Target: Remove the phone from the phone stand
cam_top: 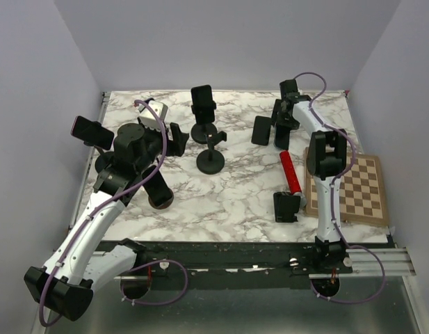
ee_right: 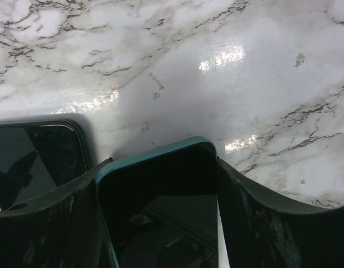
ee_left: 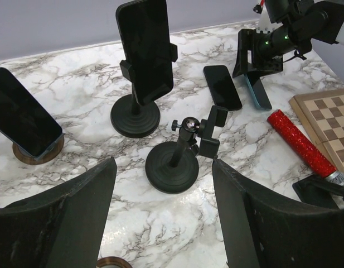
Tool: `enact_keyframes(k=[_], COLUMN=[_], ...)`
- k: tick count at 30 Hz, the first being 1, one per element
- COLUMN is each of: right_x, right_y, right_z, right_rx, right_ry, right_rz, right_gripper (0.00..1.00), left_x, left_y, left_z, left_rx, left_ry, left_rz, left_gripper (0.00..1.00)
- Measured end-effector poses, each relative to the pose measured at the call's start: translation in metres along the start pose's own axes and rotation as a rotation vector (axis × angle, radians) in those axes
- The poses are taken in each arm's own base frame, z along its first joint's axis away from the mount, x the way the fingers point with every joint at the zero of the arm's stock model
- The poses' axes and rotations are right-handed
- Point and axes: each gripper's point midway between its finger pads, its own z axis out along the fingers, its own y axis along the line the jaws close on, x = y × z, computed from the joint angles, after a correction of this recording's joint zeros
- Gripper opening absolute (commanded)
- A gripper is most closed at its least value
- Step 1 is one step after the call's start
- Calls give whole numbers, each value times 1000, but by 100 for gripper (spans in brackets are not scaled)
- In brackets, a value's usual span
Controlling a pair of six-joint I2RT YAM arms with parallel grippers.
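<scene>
A teal-edged phone [ee_right: 160,206] stands tilted between my right gripper's [ee_right: 163,162] fingers, which are shut on its two long sides just above the marble at the back right. The left wrist view shows the same phone [ee_left: 260,92] under the right gripper [cam_top: 284,118]. An empty black phone stand [cam_top: 211,157] [ee_left: 180,159] sits mid-table. My left gripper [ee_left: 163,164] [cam_top: 176,139] hangs open just short of that stand, holding nothing. Behind it, a second stand [cam_top: 202,131] holds an upright black phone [ee_left: 145,50].
A black phone [cam_top: 261,130] [ee_right: 35,162] lies flat beside the held one. Another phone [cam_top: 92,132] leans on a round wooden base at the left. A red cylinder [cam_top: 290,172], a chessboard [cam_top: 353,188] and a small black holder [cam_top: 286,207] lie at the right.
</scene>
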Motion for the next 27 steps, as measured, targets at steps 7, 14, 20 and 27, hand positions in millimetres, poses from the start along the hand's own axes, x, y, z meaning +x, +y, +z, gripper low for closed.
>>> enact_keyframes(k=[7,14,20,27], right_x=[-2,-12,-17,-21], right_y=[1,5,7,11], right_z=[1,8,9,7], right_rx=[0,-8,-12,-29], right_ry=[-7,-30,-41,-43], right_rz=[5,0,-7,-11], right_gripper=[60,84,99,100], left_x=[2,2,4,4], left_y=[1,1,1,1], left_z=[0,0,-1,-1], left_rx=[-3,-3,-3,-3], left_ry=[3,3,4,6], left_rz=[0,0,0,0], left_gripper=[78,78,78,78])
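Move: The right hand still pinches a phone by its sides near the far end, low over the table. The bare spot the phone goes to has its middle about 4 cm back, 1 cm left and 2 cm below. Next to it the flat phone lies 9 cm left and 4 cm back, and the red tube is straight back some 23 cm. From the left hand the spot is about 22 cm ahead, 33 cm right and 31 cm below. Keeping its pinch on the phone at first, the right hand eases forward about 2 cm just above the marble, almost level and with hardly any tilt, bringing the phone in along the right side of the flat phone. Still creeping forward, it then spreads its fingers from their phone-wide grip to fully open and lets go of both long edges, rising only about half a centimetre at the end. ##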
